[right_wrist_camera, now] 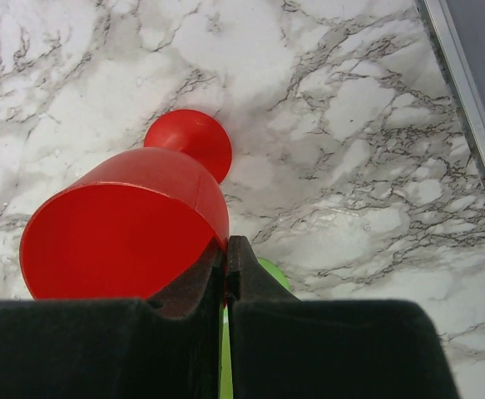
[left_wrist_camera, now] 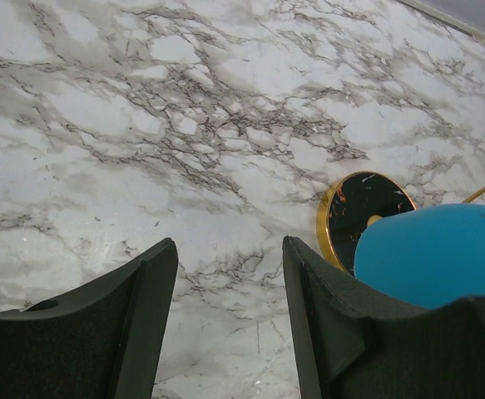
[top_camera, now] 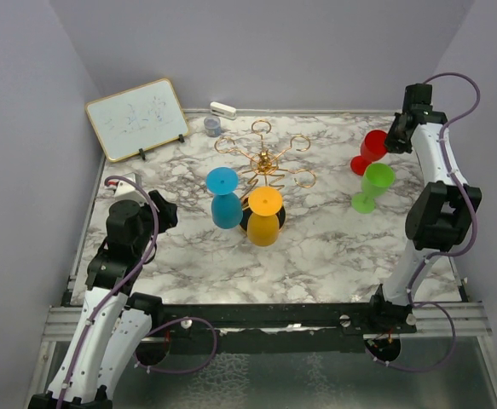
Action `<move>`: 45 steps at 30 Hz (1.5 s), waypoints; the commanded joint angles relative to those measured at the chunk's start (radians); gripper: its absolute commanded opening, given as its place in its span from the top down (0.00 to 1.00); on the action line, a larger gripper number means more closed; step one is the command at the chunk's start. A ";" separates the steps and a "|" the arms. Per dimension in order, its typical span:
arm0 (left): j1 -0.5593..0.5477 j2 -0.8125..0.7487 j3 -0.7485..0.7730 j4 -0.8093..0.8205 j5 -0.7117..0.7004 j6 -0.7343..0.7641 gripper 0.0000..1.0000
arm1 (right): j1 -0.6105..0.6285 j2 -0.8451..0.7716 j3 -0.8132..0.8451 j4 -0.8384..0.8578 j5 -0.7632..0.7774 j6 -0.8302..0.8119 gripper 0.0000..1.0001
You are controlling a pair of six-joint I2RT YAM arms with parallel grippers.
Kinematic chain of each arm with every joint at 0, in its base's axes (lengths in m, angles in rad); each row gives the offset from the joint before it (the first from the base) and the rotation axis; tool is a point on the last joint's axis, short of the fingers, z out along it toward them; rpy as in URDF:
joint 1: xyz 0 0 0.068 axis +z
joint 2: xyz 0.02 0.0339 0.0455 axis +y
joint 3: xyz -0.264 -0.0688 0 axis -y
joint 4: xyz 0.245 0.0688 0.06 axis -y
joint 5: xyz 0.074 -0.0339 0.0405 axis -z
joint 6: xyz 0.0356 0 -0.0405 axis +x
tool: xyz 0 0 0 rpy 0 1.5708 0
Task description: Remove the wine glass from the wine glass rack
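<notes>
The gold wire wine glass rack (top_camera: 266, 160) stands mid-table; its black base shows in the left wrist view (left_wrist_camera: 354, 214). A blue wine glass (top_camera: 224, 200) and a yellow wine glass (top_camera: 264, 217) hang upside down on its near arms. My right gripper (top_camera: 395, 138) is at the far right, shut on the rim of a red wine glass (right_wrist_camera: 126, 224), whose foot is toward the table. A green wine glass (top_camera: 373, 184) stands just in front of it. My left gripper (left_wrist_camera: 230, 253) is open and empty over bare marble, left of the blue glass (left_wrist_camera: 433, 249).
A small whiteboard (top_camera: 137, 118) leans at the back left. A grey cup (top_camera: 212, 126) and a white eraser (top_camera: 222, 109) sit at the back edge. The table's metal rail (right_wrist_camera: 467, 108) runs close to the right of the red glass.
</notes>
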 commanded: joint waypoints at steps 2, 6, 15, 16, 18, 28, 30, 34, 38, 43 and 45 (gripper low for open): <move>0.003 -0.005 -0.005 -0.001 0.031 0.020 0.44 | -0.008 0.023 0.001 0.037 0.015 0.013 0.99; 0.004 -0.005 -0.005 -0.001 0.032 0.020 0.44 | -0.008 0.026 0.003 0.036 0.000 0.012 0.97; 0.003 -0.003 -0.005 -0.002 0.034 0.021 0.44 | -0.008 -0.060 0.054 0.020 -0.063 0.020 0.65; 0.004 -0.003 -0.005 -0.001 0.033 0.020 0.44 | -0.008 -0.076 0.065 0.014 -0.069 0.023 0.63; 0.003 -0.004 -0.005 -0.001 0.030 0.019 0.44 | -0.008 -0.110 0.091 0.001 -0.086 0.026 0.62; 0.003 -0.007 -0.006 -0.004 0.015 0.013 0.44 | -0.007 -0.485 -0.100 0.125 -0.616 0.146 0.46; 0.003 -0.006 -0.005 -0.005 0.011 0.012 0.44 | 0.000 -0.573 -0.234 0.190 -0.848 0.202 0.45; 0.003 -0.004 -0.005 -0.006 0.008 0.008 0.45 | 0.062 -0.724 -0.391 0.250 -1.099 0.270 0.43; 0.004 -0.008 -0.006 -0.008 0.000 0.004 0.44 | 0.145 -0.854 -0.483 0.238 -1.175 0.306 0.39; 0.003 -0.018 -0.006 -0.012 -0.017 -0.005 0.44 | 0.282 -0.951 -0.573 0.266 -1.148 0.399 0.38; 0.003 -0.021 -0.006 -0.012 -0.022 -0.005 0.44 | 0.334 -0.975 -0.607 0.277 -1.119 0.430 0.39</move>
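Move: The red wine glass is still pinched by the rim in my right hand, its middle about 4 cm to the left and 8 cm below, over its spot near the table's far right. The green glass stands some 10 cm nearer my base and 5 cm to the left of that hand; the wine glass rack is roughly 13 cm back and 30 cm left. From my left hand the red glass is about 22 cm ahead and 55 cm right. I ease my right hand down about 1 cm to set the red glass down, then open the fingers and let go of the rim. I lift some 20 cm clear, then sweep back and left about 25 cm each way towards the rack, the fingers levelling and the wrist rolling its left side up while swinging counter-clockwise some 50 degrees, the fingers opening wider. ##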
